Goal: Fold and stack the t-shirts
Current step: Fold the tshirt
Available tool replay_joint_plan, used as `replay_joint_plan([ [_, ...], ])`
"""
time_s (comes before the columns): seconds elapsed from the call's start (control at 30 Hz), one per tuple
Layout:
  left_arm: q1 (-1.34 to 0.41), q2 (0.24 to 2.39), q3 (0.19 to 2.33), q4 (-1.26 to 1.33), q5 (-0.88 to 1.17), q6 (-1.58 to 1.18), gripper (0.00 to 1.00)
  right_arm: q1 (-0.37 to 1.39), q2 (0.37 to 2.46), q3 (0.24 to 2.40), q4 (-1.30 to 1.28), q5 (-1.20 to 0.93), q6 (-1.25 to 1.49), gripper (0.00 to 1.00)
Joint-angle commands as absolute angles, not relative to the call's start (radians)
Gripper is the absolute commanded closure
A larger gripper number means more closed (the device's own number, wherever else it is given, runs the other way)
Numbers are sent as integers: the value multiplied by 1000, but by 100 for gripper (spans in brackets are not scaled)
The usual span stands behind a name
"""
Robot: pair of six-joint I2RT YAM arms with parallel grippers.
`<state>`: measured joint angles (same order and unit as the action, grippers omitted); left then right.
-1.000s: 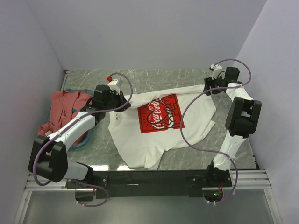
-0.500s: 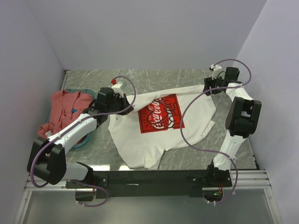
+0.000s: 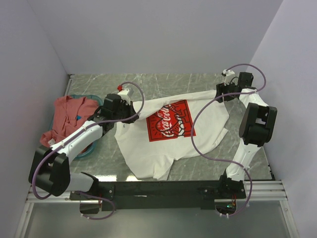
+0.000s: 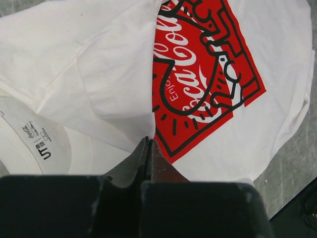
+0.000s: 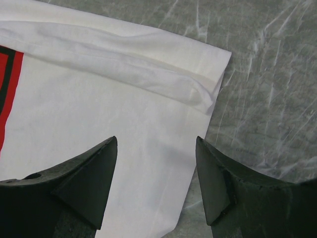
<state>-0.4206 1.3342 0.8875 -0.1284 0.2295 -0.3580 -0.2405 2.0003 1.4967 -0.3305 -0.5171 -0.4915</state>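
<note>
The white t-shirt (image 3: pixel 173 144) with the red Coca-Cola print (image 3: pixel 170 120) lies spread across the middle of the table. My left gripper (image 3: pixel 133 115) is shut on a fold of its left sleeve; in the left wrist view the white cloth (image 4: pixel 109 74) runs up from the pinched tips (image 4: pixel 147 141) over the print's edge. My right gripper (image 3: pixel 221 94) stands open just above the shirt's far right corner (image 5: pixel 99 99), its fingers (image 5: pixel 156 140) astride the hem and holding nothing. The salmon-red t-shirt (image 3: pixel 67 116) lies crumpled at the left.
A teal basket (image 3: pixel 88 151) sits under the salmon-red t-shirt by the left wall. Grey marble tabletop (image 3: pixel 198 82) shows behind and to the right of the white shirt. Walls close in on the left, back and right. Purple cables loop over both arms.
My left gripper has moved a little nearer, carrying the sleeve fold with it. The right arm has stayed where it was.
</note>
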Motion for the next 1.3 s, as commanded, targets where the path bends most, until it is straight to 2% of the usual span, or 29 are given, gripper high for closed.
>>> replay_joint_plan([
  [0.0,-423,1301,905,-140,215,-322,100,-245,1996,1493,-327,-526,-494,29],
  [0.1,-425,1305,905,-152,264,-315,99,-247,1996,1488,-327,-525,-497,29],
  [0.17,-425,1319,911,-178,368,-304,96,-247,1996,1489,-328,-525,-497,29],
  [0.3,-426,1388,930,-250,607,-266,65,-247,1996,1486,-324,-523,-494,29],
  [0.37,-433,1387,925,-273,644,-246,59,-247,1996,1483,-324,-525,-494,29],
  [0.47,-436,1297,891,-256,484,-258,50,-247,1991,1479,-325,-526,-495,29],
  [0.53,-434,1212,876,-233,295,-290,41,-247,1987,1477,-330,-532,-502,29],
  [0.73,-433,1143,894,-294,18,-282,38,-245,2029,1595,-520,-620,-565,28],
  [0.93,-434,1054,821,-310,-135,-279,37,-247,2100,1736,-554,-615,-375,32],
  [1.13,-433,973,779,-295,-186,-265,34,-242,2203,1891,-543,-535,-157,44],
  [1.27,-434,976,784,-298,-186,-259,34,-230,2289,2018,-586,-483,-126,58],
])
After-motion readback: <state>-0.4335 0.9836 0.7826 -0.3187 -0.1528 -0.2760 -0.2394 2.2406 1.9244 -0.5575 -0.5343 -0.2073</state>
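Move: The t-shirt's left sleeve, still pinched in the shut left fingers, goes down onto the shirt about 7 cm back from that hand and some 9 cm below it. The red print's middle is about 14 cm to the hand's right and level with it; the collar is roughly 8 cm left and 2 cm ahead. From the open right hand, the shirt's far right corner lies about 8 cm straight ahead and some 4 cm lower. The left sleeve is drawn back about 5 cm, slightly right and down onto the shirt beside the red print, and let go as the left fingers open; that hand then lifts and swings some 11 cm left, off past the collar side, fingers wide. The right hand, after a small dip back, reaches about 6 cm forward to the shirt's far right corner, tipping down, turning clockwise and partly closing on nothing yet. ##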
